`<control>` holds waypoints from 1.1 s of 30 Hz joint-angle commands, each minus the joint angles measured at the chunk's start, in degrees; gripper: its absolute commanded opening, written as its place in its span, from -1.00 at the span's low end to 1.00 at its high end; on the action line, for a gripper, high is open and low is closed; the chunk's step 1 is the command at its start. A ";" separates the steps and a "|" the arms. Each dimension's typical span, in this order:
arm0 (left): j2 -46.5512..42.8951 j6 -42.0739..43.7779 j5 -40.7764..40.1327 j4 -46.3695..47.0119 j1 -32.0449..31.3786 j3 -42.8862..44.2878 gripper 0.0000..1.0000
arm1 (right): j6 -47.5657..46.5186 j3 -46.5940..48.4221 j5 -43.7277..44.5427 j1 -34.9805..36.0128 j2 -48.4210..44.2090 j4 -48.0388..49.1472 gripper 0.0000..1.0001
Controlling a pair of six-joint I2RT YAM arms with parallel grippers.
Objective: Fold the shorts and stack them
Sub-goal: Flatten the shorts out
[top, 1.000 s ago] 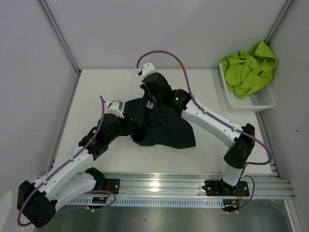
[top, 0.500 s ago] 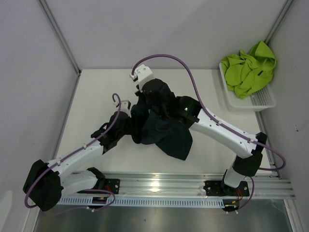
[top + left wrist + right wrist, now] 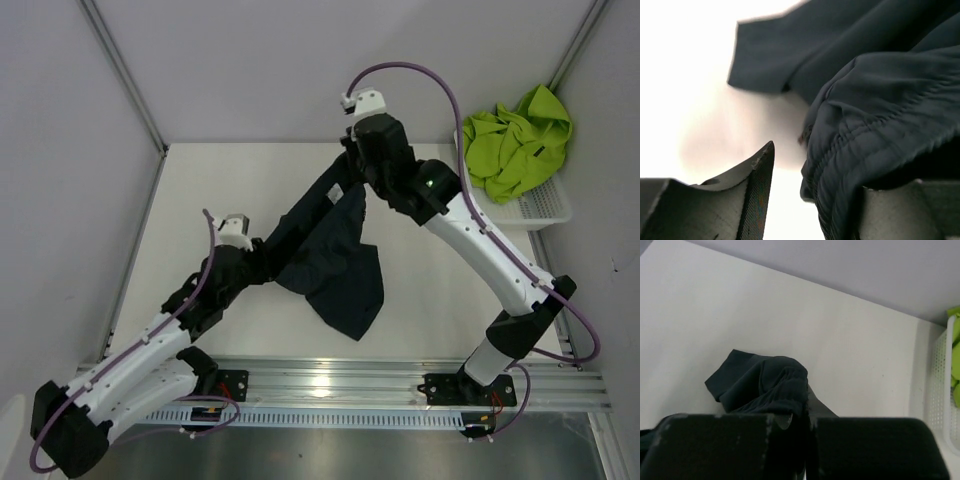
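Note:
The dark navy shorts (image 3: 340, 270) hang stretched in a diagonal band from my right gripper (image 3: 352, 180) down towards my left gripper (image 3: 262, 262), with one leg trailing on the table. In the right wrist view that gripper (image 3: 807, 415) is shut on a bunched fold of the shorts (image 3: 760, 382). In the left wrist view the gathered waistband (image 3: 880, 115) lies against the right-hand finger, a bright gap parts it from the left finger (image 3: 757, 190), and my left gripper (image 3: 815, 200) is open. The lime green shorts (image 3: 515, 140) lie crumpled in the basket.
The white mesh basket (image 3: 540, 212) stands at the back right corner of the table, close to my right arm's elbow; its wall (image 3: 937, 390) shows at the right wrist view's edge. Grey walls close in the table on three sides. A metal rail (image 3: 330, 385) runs along the near edge.
My right gripper has risen and swung to the back right, pulling the dark shorts out of a heap into a long band. My left gripper's jaws have opened.

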 commanded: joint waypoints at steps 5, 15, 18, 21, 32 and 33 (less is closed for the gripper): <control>-3.66 -0.14 -5.70 -4.85 0.59 4.80 -0.31 | 4.17 -6.30 -7.90 -8.88 -7.22 4.25 -1.00; 5.83 2.22 -12.38 -13.98 1.03 30.36 -0.93 | 11.12 -10.71 -16.51 -18.91 -9.24 0.82 -1.00; 7.51 4.16 -14.84 -19.52 1.03 41.88 -0.95 | 11.91 -7.63 -17.48 -18.92 -11.70 -0.84 -1.00; 6.46 6.27 -14.58 -23.12 1.03 50.84 -0.95 | 13.05 -5.87 -20.29 -18.57 -16.16 -2.43 -1.00; -2.60 8.56 -5.26 -30.51 0.95 64.13 -0.90 | 18.50 -6.58 -26.54 -5.83 -32.80 -0.84 -1.00; -2.77 8.47 -5.26 -30.43 0.95 64.74 -0.86 | 18.68 -4.66 -26.54 -4.52 -32.63 -1.29 -1.00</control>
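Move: The near end of the shorts' waistband lies between the left hand's half-open fingers, its middle about 2 cm ahead and 1 cm right. The right hand already pinches the other end; from it the near end is some 11 cm back, 19 cm left and 22 cm lower. The white label on the band is about 4 cm back, 4 cm left and 9 cm below the right hand. A loose leg lies some 20 cm right of the left hand, 2 cm back and 12 cm lower. Upward above all: the left hand shuts its fingers on the near waistband end as it starts to rise, climbs some 35 cm, easing forward and then back, and tips its fingers up about 30 degrees. The right hand, keeping its pinch, first goes right and a little down, then sweeps back about 20 cm and up, rolling its left side upward and turning counter-clockwise, to draw the band out between them. ##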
